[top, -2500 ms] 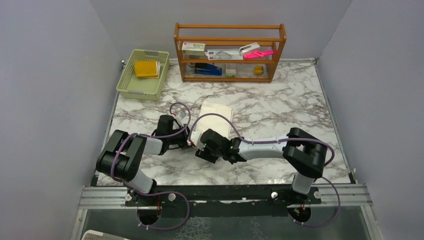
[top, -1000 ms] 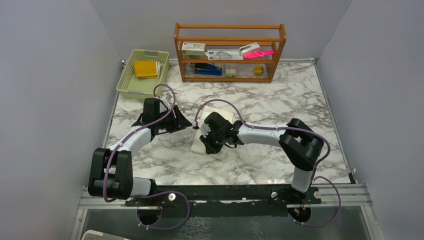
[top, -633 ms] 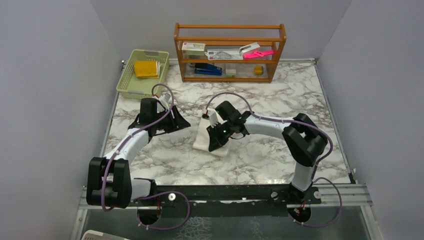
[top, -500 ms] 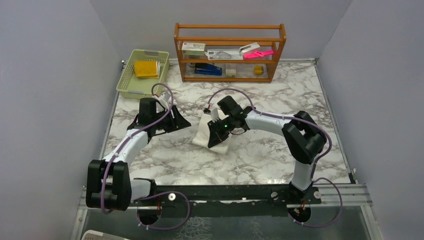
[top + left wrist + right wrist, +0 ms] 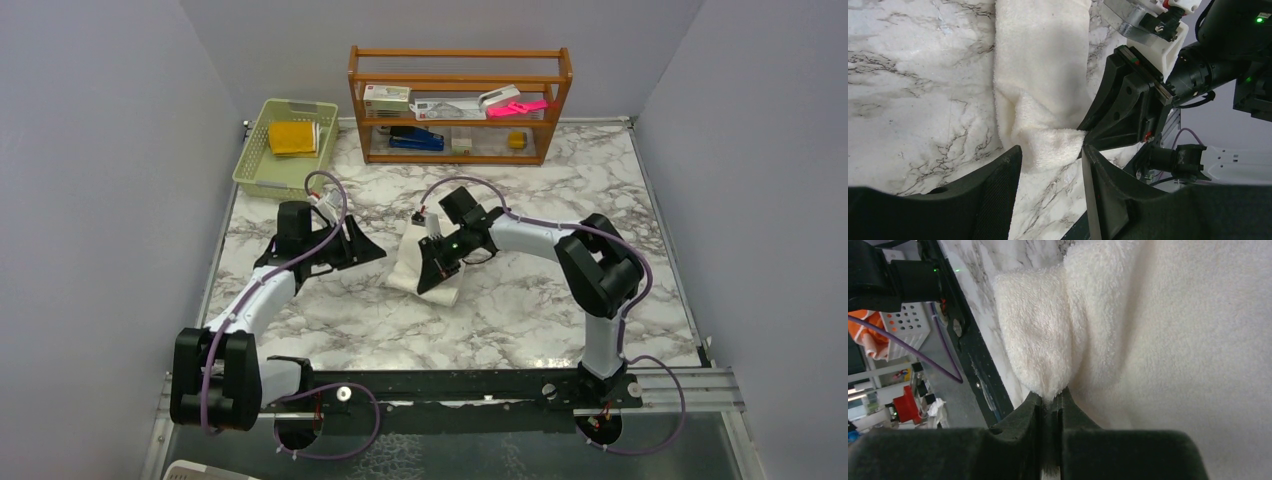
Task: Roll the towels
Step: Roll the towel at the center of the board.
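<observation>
The cream-white towel (image 5: 403,270) lies on the marble table (image 5: 560,300) between the two arms, its near edge pulled up into a fold. My right gripper (image 5: 428,276) is shut on that edge. The right wrist view shows the towel (image 5: 1173,340) pinched between the closed tips of the right gripper (image 5: 1050,400). My left gripper (image 5: 378,250) hovers open just left of the towel. In its own view the left gripper (image 5: 1050,172) has the raised fold (image 5: 1048,147) just beyond its tips, untouched. The mustard-yellow towel (image 5: 293,137) lies in the basket.
The green plastic basket (image 5: 262,170) stands at the back left. A wooden shelf (image 5: 460,105) with small items runs along the back wall. Grey walls close both sides. The right arm's forearm (image 5: 540,235) reaches across the table's middle.
My right gripper has closed on the towel's near edge. The left gripper has risen and opened partway.
</observation>
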{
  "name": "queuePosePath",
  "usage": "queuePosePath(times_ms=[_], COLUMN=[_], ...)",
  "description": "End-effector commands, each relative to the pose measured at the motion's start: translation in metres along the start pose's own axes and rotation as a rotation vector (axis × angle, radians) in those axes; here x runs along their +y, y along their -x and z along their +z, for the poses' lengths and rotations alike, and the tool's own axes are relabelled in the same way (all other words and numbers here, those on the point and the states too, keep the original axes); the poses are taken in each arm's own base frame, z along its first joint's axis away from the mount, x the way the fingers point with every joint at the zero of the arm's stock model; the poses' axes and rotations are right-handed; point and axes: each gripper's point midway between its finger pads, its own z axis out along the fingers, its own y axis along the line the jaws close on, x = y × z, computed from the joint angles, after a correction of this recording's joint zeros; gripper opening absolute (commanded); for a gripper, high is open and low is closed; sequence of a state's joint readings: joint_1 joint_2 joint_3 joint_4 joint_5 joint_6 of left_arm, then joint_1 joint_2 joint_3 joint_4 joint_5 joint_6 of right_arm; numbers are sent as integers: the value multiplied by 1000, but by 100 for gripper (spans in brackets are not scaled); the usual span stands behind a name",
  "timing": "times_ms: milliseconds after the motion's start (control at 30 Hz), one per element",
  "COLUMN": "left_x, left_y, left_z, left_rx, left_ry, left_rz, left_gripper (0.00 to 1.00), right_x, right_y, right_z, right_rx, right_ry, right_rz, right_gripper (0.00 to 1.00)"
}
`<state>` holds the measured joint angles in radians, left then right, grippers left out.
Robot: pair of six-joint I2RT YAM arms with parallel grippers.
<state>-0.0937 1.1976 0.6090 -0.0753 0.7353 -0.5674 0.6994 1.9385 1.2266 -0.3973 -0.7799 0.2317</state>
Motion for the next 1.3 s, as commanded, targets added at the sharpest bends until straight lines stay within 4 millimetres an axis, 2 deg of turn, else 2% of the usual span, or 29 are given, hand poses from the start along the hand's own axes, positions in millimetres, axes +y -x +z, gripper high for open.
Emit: queuePosePath(times_ms=[0, 100, 267, 367, 600, 833, 1033, 1100, 1167, 1267], left_x=[-22, -29, -56, -57, -32, -2, 23, 32, 40, 53], left_y=[-1, -12, -32, -45, -58, -70, -68, -66, -67, -72], left_z=[0, 6, 21, 33, 48, 63, 76, 79, 82, 84], left_rx=[0, 18, 52, 79, 86, 86, 57, 45, 40, 43], left_ry=[-104, -136, -246, -237, -180, -114, -30, 4, 34, 78], left_rz=[25, 7, 5, 15, -39, -87, -71, -65, -63, -62], left_gripper=[50, 46, 40, 38, 33, 32, 30, 29, 29, 29], right_x=[15, 16, 7, -5, -31, -37, -40, -43, -43, -47], right_y=[-8, -5, -1, -3, -14, -19, -22, -21, -17, -9], right_z=[9, 13, 14, 18, 23, 25, 27, 26, 22, 11], right_rx=[32, 31, 35, 44, 48, 57, 65, 61, 42, -4], right_ry=[136, 170, 228, 231, 219, 204, 184, 159, 128, 32], right_rz=[54, 83, 179, 249, 389, 415, 417, 401, 364, 270], right_gripper=[1, 1, 1, 1, 1, 1, 2, 9, 26, 44])
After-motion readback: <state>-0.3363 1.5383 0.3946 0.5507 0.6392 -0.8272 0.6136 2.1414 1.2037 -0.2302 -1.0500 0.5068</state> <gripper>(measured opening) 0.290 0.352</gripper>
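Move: The folded near end of the white towel is pinched by the right fingers, with the board about 4 cm straight below them. The towel's flat strip has its middle some 9 cm ahead and 2 cm right of that hand, 4 cm lower. From the left hand, the left end of that fold lies about 6 cm right, 3 cm back and 10 cm down; the flat strip's middle is 11 cm right, 5 cm ahead and 12 cm down. To the right and a little back, then down about 8 cm, the left hand comes in to the left end of the fold, fingers half closing until they straddle it loosely. The right hand keeps its pinch while it lowers the fold some 3 cm and turns about 25 degrees, its fingers swinging back towards the base; it holds there, then its fingers start to open. ##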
